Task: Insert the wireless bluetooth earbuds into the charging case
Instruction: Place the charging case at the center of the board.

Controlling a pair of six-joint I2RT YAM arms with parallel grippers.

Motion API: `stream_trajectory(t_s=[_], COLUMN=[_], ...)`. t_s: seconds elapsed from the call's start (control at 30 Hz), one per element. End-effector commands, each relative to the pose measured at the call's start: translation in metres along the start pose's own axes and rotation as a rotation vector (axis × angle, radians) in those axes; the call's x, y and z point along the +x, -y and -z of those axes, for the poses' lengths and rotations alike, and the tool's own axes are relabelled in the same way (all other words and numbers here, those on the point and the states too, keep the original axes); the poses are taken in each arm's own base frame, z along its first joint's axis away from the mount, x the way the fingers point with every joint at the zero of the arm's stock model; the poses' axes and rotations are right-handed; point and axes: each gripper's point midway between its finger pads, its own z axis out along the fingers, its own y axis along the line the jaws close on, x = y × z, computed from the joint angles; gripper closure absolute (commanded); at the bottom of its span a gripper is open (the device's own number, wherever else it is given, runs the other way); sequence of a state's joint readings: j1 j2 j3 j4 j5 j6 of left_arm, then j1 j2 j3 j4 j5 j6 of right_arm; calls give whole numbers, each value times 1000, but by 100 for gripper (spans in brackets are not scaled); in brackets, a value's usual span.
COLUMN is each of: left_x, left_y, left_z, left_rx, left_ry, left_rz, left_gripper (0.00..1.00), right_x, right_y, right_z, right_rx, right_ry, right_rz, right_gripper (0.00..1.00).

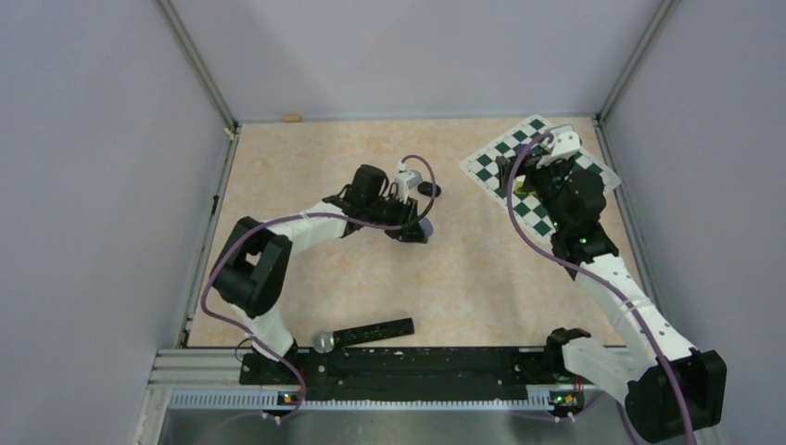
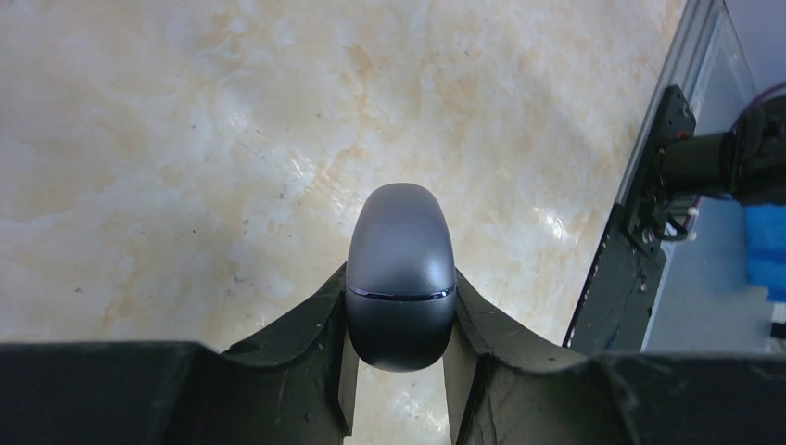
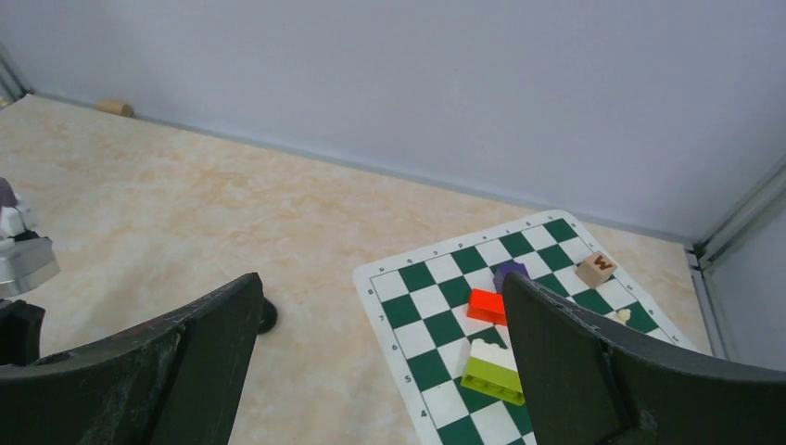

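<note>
A dark grey oval charging case (image 2: pixel 400 250) with its lid closed sits clamped between the jaws of my left gripper (image 2: pixel 400 283), just above the marble tabletop. From above, that gripper (image 1: pixel 414 229) is at mid-table with the case (image 1: pixel 425 226) at its tip. My right gripper (image 3: pixel 382 278) hangs open and empty over the left corner of the chessboard (image 3: pixel 436 357); from above it (image 1: pixel 547 148) is at the back right. I cannot pick out the earbuds. A tiny pale piece (image 3: pixel 619 316) lies on the board, too small to identify.
A small black rounded thing (image 1: pixel 429 189) lies just beyond the left gripper, half hidden behind my right gripper's left finger (image 3: pixel 267 315). Red (image 3: pixel 486 305), lime-and-white (image 3: pixel 493 371) and purple (image 3: pixel 509 273) blocks and a wooden W cube (image 3: pixel 596 269) are on the board. A black stick (image 1: pixel 371 333) lies near the front rail.
</note>
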State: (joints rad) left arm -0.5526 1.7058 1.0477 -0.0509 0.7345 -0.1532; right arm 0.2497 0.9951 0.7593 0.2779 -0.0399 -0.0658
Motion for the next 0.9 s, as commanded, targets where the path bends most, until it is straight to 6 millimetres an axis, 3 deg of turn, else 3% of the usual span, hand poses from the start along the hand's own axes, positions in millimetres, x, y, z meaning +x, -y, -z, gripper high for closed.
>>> stream_trajectory(t_s=[0.0, 0.3, 0.6, 0.67, 0.73, 0.77, 0.87], left_x=[-38, -5, 3, 4, 4, 4, 2], left_y=[-14, -63, -76, -77, -79, -79, -81], left_z=[-17, -50, -58, -58, -56, -54, -48], left_rx=[-56, -175, -179, -185, -194, -202, -222], left_ry=[75, -76, -109, -111, -109, -107, -99], left_rz=[124, 321, 429, 444, 451, 453, 449], left_gripper=[97, 87, 62, 48, 24, 6, 1], right_x=[-19, -11, -7, -6, -7, -7, -7], right_y=[19, 19, 18, 18, 18, 19, 21], right_z=[5, 1, -2, -2, -2, -2, -1], right_rx=[70, 63, 56, 57, 61, 61, 69], right_ry=[55, 38, 27, 25, 27, 27, 31], right_rz=[-13, -8, -6, -5, -4, -4, -1], right_gripper=[1, 1, 1, 1, 1, 1, 1])
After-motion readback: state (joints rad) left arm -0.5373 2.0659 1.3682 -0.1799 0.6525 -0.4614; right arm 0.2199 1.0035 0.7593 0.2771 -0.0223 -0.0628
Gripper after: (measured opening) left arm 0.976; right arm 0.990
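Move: The charging case is already in my left fingers. The table spot where I'll set it lies about 6 cm ahead of that hand, 2 cm to its right and 9 cm down. The black case lies some 12 cm beyond that spot, 1 cm farther right; the chequered board's middle is about 15 cm beyond it and 33 cm to its right. From my right hand the spot is 21 cm left, 2 cm back and 28 cm down. My left hand carries the charging case down about 7 cm and forward some 5 cm, drifting slightly right, onto the bare tabletop short of the black case. The wrist rolls so its forward side dips, with a little counter-clockwise turn, around 25 degrees in all. Once down, I open the fingers wide, let go of the case and start rising. ##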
